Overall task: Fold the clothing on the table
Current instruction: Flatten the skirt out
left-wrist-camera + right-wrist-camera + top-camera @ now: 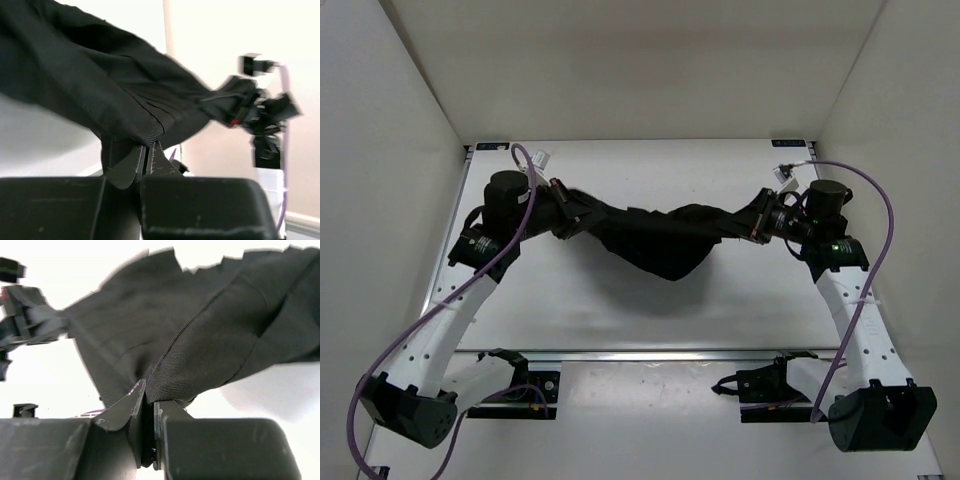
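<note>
The black clothing point(655, 235) hangs stretched between both arms above the white table point(620, 310), sagging in the middle. My left gripper point(572, 215) is shut on its left end, and in the left wrist view the fabric point(100, 85) is pinched at the fingertips point(148, 150). At the right end my right gripper point(752, 222) is shut on the cloth. The right wrist view shows a woven band of the garment point(210, 350) clamped between the two fingers point(149, 396). Each wrist view shows the other gripper blurred at the far end of the fabric.
Pale walls close in the table on the left, right and back. A metal rail point(650, 354) runs along the near edge by both arm bases. Purple cables point(890, 215) loop off each arm. The garment's shadow falls on the tabletop below it.
</note>
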You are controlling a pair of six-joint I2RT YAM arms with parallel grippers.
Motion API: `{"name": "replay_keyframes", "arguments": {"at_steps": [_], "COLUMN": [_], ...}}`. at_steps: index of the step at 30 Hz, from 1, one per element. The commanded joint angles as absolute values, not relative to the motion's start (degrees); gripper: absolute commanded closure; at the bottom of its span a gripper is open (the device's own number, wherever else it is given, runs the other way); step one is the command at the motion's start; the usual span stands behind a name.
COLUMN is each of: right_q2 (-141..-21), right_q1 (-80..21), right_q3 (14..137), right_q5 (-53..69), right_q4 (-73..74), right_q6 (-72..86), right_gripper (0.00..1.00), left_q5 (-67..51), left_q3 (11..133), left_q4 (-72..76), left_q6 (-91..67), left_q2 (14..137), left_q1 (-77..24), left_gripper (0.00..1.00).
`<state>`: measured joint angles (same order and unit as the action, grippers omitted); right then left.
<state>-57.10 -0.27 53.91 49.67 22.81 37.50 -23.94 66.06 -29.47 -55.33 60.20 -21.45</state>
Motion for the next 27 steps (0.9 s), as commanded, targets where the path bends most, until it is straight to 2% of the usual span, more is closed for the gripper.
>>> {"name": "replay_keyframes", "arguments": {"at_steps": [1, 5, 12, 13, 15, 18, 22, 24, 25, 26, 27], "right_q2": [-60.5, -73.3, -85.2, -85.1, -84.0, -80.7, -75.5, -73.6, -72.3, -71.5, -71.1], "right_q1": [0.4, -1.1, -1.2, -1.1, -0.5, -0.2, 2.0, 2.1, 2.1, 1.5, 0.8], "right_q3": [59.2, 67.2, 99.5, 101.2, 99.1, 87.4, 66.3, 59.3, 55.1, 52.1, 50.7], "right_q5": [45.4, 49.6, 49.8, 50.4, 51.3, 53.2, 56.0, 54.6, 53.5, 51.0, 47.3], "right_q4": [23.5, 19.6, 24.9, 24.9, 23.8, 20.1, 15.1, 17.6, 20.5, 22.6, 25.9], "right_q6": [37.5, 38.5, 36.4, 36.4, 36.9, 38.1, 39.9, 37.8, 35.3, 33.9, 30.1], "right_gripper": [1.00, 1.00, 1.00, 1.00, 1.00, 1.00, 1.00, 1.00, 0.85, 0.72, 0.52], "left_q5": [-17.2, -23.6, -22.4, -22.6, -23.0, -23.7, -24.3, -25.4, -25.8, -25.6, -26.2], "left_q3": [67.9, 71.6, 110.1, 115.7, 118.0, 105.2, 73.7, 57.2, 53.4, 47.3, 42.5], "left_q4": [-37.0, -32.6, -44.2, -46.6, -48.2, -44.8, -34.1, -30.4, -29.2, -29.0, -28.7], "left_q6": [-49.6, -48.7, -45.9, -44.8, -43.9, -42.7, -44.9, -46.1, -46.2, -45.8, -44.7], "left_q2": [62.1, 72.2, 88.3, 89.5, 89.2, 83.2, 71.7, 67.4, 65.9, 64.8, 64.3], "left_q1": [-13.3, -10.8, -7.4, -6.9, -6.1, -7.7, -10.1, -10.9, -11.1, -10.6, -9.9], "left_gripper": [1.00, 1.00, 1.00, 1.00, 1.00, 1.00, 1.00, 1.00, 0.93, 0.68, 0.57]}}
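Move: Both grippers hold the skirt's waistband corners high above the table, and the skirt's middle sags roughly 12 cm below the left hand and 15 cm to its right. The bare table patch it is thrown over lies about 16 cm ahead of the left hand, 12 cm right and 31 cm below. From the right hand, the skirt's middle is some 15 cm left and 9 cm below, the patch about 16 cm ahead, 18 cm left and 28 cm below. Keep the waistband pinched and fling both grippers forward together about 13 cm over the table, dipping the left slightly first. Whip them upward, then pull back and snap down some 20 cm or more, tipping the fingers up and then down, the left ending lowest against its start. Open both grippers partway as they drop, to let the waistband go. ##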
